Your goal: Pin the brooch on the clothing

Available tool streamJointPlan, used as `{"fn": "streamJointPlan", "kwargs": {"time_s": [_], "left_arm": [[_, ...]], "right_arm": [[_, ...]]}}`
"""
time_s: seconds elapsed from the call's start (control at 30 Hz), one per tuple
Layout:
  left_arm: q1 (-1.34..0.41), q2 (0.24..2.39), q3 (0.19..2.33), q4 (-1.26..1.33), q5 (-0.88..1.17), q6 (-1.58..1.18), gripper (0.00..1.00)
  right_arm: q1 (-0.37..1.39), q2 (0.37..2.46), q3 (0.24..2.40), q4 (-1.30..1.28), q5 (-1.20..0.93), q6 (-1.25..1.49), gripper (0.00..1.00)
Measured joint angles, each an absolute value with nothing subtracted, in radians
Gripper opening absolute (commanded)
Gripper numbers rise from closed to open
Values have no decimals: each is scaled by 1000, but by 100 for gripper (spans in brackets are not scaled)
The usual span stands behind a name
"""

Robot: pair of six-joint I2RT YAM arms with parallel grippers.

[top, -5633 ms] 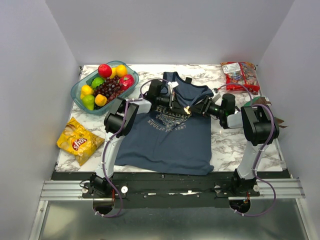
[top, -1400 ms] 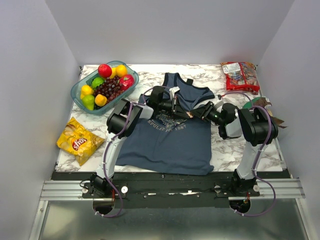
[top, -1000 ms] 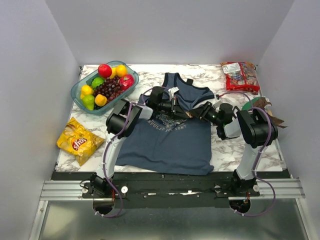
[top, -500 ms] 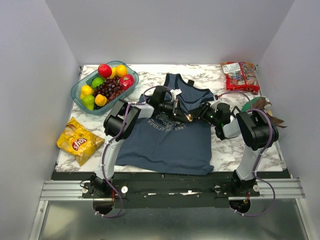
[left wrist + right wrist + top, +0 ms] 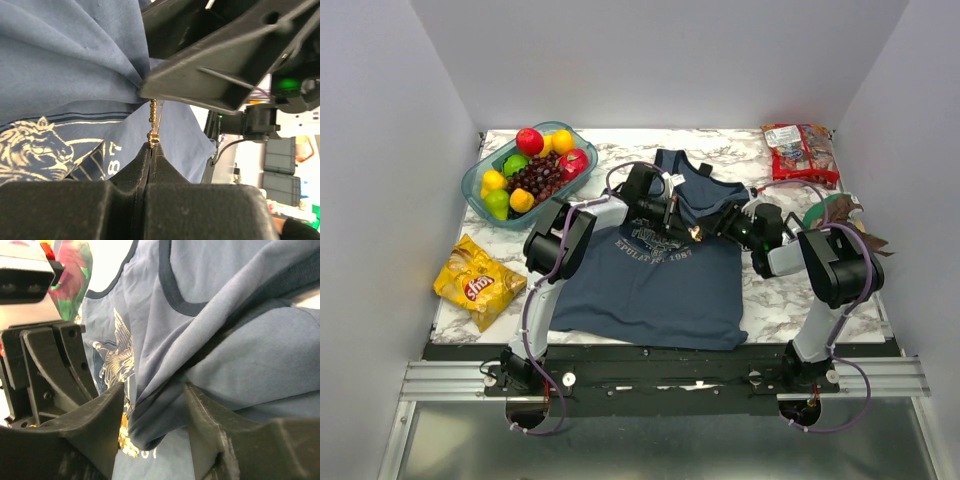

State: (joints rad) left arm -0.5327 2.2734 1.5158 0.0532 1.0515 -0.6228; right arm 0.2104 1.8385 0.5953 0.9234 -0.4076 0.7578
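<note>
The slate-blue clothing (image 5: 650,285) lies flat on the marble table, its chest bunched into a fold between both grippers. My left gripper (image 5: 150,148) is shut on the lower tip of the small gold brooch (image 5: 153,125), which hangs from the pinched fold of the clothing (image 5: 60,75). My right gripper (image 5: 155,395) is open, its jaws standing either side of that fold of clothing (image 5: 240,330) with gaps. The brooch (image 5: 125,440) glints beside its left finger. From above, the brooch (image 5: 696,233) sits between the left gripper (image 5: 670,215) and the right gripper (image 5: 708,230).
A teal bowl (image 5: 478,192) of fruit stands at the back left. A yellow chip bag (image 5: 480,283) lies left of the shirt. A red snack packet (image 5: 800,150) is at the back right, and a dark wrapper (image 5: 840,212) lies by the right arm.
The right gripper's jaws have spread apart and released the fabric fold. The left gripper stays shut on the brooch and has shifted slightly toward the front.
</note>
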Motion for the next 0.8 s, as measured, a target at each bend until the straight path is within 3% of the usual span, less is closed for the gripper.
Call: {"fn": "streamJointPlan", "kwargs": {"time_s": [0.03, 0.07, 0.1, 0.13, 0.17, 0.2, 0.27, 0.53, 0.8], "left_arm": [[-532, 2273, 1528, 27, 1045, -603, 13], [-532, 2273, 1541, 4, 1036, -585, 33], [-532, 2273, 1550, -15, 1027, -567, 41], [-532, 2273, 1558, -31, 1019, -554, 50], [-531, 2273, 1563, -44, 1013, -546, 63], [-530, 2273, 1567, -53, 1001, -542, 69], [-526, 2273, 1583, -97, 978, -503, 96], [-498, 2212, 1642, -289, 836, -362, 99], [-446, 2102, 1723, -502, 536, -181, 99]], "right_arm": [[210, 1830, 595, 918, -407, 757, 65], [210, 1820, 595, 913, -408, 754, 65], [210, 1807, 595, 904, -408, 746, 66], [210, 1793, 596, 891, -408, 737, 81], [210, 1777, 597, 873, -408, 727, 83], [210, 1760, 598, 855, -407, 717, 84], [210, 1720, 601, 810, -405, 689, 85], [210, 1502, 624, 559, -348, 581, 85], [210, 1346, 636, 226, -204, 539, 86]]}}
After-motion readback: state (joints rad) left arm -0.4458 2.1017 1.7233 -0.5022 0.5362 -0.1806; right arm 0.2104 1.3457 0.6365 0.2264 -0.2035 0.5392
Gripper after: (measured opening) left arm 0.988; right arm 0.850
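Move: The brooch is still in the left fingertips, its free part reaching only 1 to 2 cm to that hand's right; from the right hand it is roughly 5 cm left and 3 cm back. Just at the right fingertips is the bunched shirt fold, some 1 cm left. The shirt print lies about 8 cm left, 1 cm back and 3 cm below the left hand, the collar tag some 15 cm ahead and 4 cm right of it. The left hand spreads its shut fingers fully and lets go of the brooch, easing forward a little before it sweeps away left and forward over the upper shirt, some 8 cm each way and a few centimetres up, its fingers tipping down and swinging forward. Meanwhile the right hand, its fingers already parting around the shirt fold, opens the rest of the way and rises off the cloth about 7 cm, then draws away right and back towards the shirt's right edge, sinking slightly at the end as its fingers tip down. ##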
